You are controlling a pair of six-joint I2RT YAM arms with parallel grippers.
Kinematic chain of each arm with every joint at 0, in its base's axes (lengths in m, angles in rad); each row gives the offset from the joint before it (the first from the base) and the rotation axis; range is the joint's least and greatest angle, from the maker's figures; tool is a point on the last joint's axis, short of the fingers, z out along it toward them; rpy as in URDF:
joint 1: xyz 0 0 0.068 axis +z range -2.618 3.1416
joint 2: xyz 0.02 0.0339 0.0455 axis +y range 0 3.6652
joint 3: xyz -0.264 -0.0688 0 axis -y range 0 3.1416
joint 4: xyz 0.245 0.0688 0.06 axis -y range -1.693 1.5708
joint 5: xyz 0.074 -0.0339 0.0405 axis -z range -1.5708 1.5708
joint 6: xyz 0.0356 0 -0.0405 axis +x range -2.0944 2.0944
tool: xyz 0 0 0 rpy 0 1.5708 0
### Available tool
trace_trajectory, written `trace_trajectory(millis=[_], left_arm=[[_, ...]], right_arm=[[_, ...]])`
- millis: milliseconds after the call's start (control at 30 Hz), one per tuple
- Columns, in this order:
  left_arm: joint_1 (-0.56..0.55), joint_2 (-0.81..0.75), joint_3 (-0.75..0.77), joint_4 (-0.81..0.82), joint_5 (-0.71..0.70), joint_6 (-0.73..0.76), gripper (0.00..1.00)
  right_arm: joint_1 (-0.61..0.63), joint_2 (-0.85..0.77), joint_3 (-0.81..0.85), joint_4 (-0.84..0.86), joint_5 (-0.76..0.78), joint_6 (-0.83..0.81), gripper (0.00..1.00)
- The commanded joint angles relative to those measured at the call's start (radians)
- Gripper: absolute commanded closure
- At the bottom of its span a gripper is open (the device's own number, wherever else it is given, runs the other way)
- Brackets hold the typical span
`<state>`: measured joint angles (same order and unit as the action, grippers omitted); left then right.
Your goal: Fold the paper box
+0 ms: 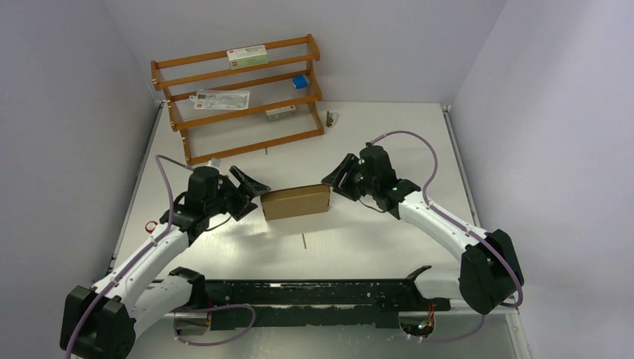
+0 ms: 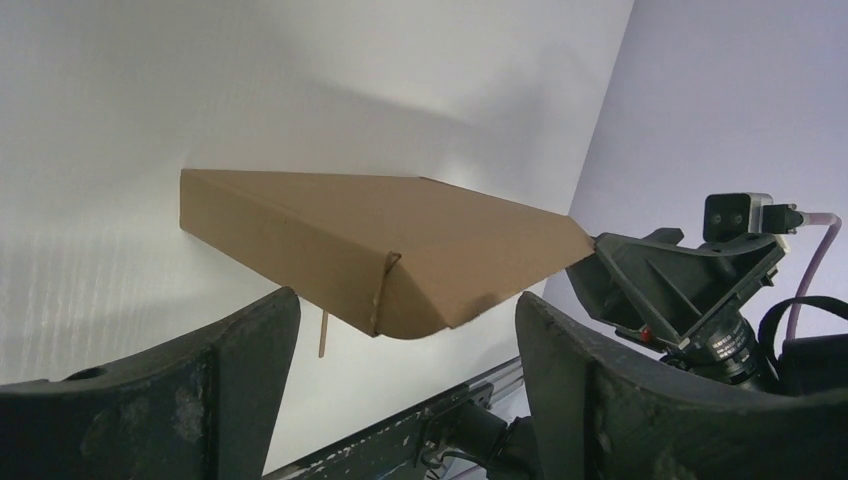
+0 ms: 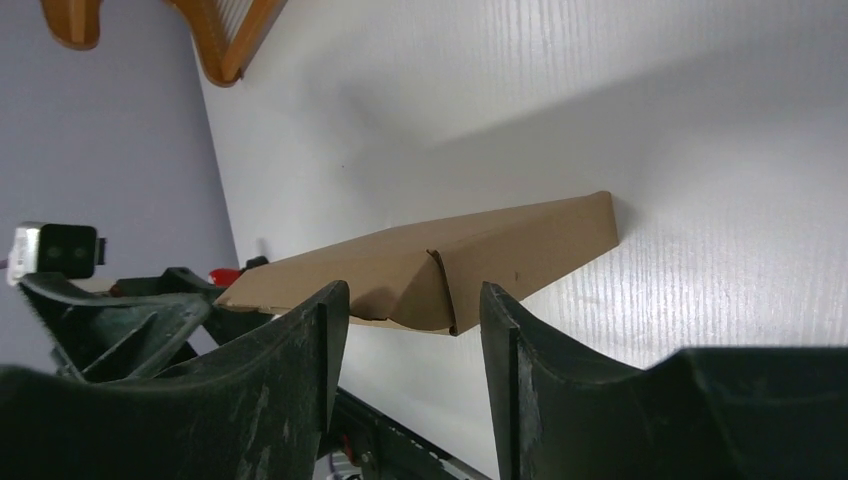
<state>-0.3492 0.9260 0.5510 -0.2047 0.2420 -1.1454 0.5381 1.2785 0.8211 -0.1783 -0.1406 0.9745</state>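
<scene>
The paper box (image 1: 296, 202) is a shallow brown cardboard mailer, not yet folded shut, at the middle of the white table. My left gripper (image 1: 253, 196) is at its left end, jaws open and wide. In the left wrist view the box's near corner (image 2: 400, 290) sits just beyond the fingertips, and that gripper (image 2: 408, 308) touches nothing. My right gripper (image 1: 334, 182) is at the box's right end. In the right wrist view the box (image 3: 470, 262) lies past the tips of the gripper (image 3: 412, 295), whose jaws stand apart around its corner without pressing on it.
A wooden three-shelf rack (image 1: 239, 101) stands at the back left, holding white cartons and a small blue box (image 1: 300, 81). A thin wooden stick (image 1: 304, 240) lies in front of the box. A black rail (image 1: 314, 295) runs along the near edge. A small dark object (image 1: 330, 118) sits behind.
</scene>
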Motion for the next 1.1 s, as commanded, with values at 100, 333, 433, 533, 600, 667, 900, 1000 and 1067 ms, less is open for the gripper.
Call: trace_trajectory(millis=[100, 333, 433, 533, 600, 667, 900, 1000, 1067], left_arm=[[0.006, 0.035, -0.039, 0.128, 0.067, -0.054, 0.21], [0.006, 0.023, -0.097, 0.226, 0.072, -0.092, 0.38], [0.006, 0.017, -0.117, 0.243, 0.069, -0.091, 0.45], [0.006, 0.014, -0.124, 0.241, 0.054, -0.077, 0.5], [0.005, 0.014, -0.128, 0.236, 0.042, -0.07, 0.52], [0.007, 0.014, -0.135, 0.235, 0.035, -0.064, 0.53], [0.01, 0.032, -0.134, 0.219, 0.03, -0.016, 0.49], [0.023, 0.039, -0.141, 0.226, 0.033, -0.006, 0.51], [0.028, 0.044, -0.147, 0.228, 0.042, 0.001, 0.54]], right_arm=[[-0.012, -0.006, -0.047, 0.059, -0.035, 0.033, 0.51], [-0.013, -0.001, -0.076, 0.106, -0.057, 0.041, 0.58], [-0.016, 0.001, -0.091, 0.128, -0.066, 0.041, 0.6], [-0.018, 0.0, -0.112, 0.155, -0.074, 0.036, 0.61], [-0.024, 0.003, -0.131, 0.168, -0.083, 0.036, 0.62], [-0.028, 0.004, -0.152, 0.197, -0.101, 0.034, 0.63], [-0.046, 0.001, -0.192, 0.235, -0.127, -0.014, 0.68], [-0.061, 0.009, -0.216, 0.26, -0.152, -0.025, 0.7], [-0.069, 0.021, -0.223, 0.269, -0.17, -0.036, 0.71]])
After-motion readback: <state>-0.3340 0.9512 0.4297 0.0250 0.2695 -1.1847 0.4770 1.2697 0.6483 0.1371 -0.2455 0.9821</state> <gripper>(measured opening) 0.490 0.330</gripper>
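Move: Just beyond each set of open fingers is an upper corner of the closed box, which stands on edge. Its middle lies about 10 cm right of the left hand and 10 cm left of the right hand, level fore and aft, some 6 cm lower. The little stick on the table lies about 7 cm back and 11 cm right of the left hand, 13 cm down; from the right hand, 9 cm back and 9 cm left. The shelf's near rail is roughly 20 cm ahead and 2 cm left of the left hand, 12 cm down. Closing on the box's two upper corners from both sides, the left hand first sinks about 1 cm while its wide fingers shut to roughly half open, and the right hand's half-open fingers narrow to a third. Each pinches its corner between top and end faces, and both ease nearly 1 cm forward, tilting some 5 to 10 degrees. ##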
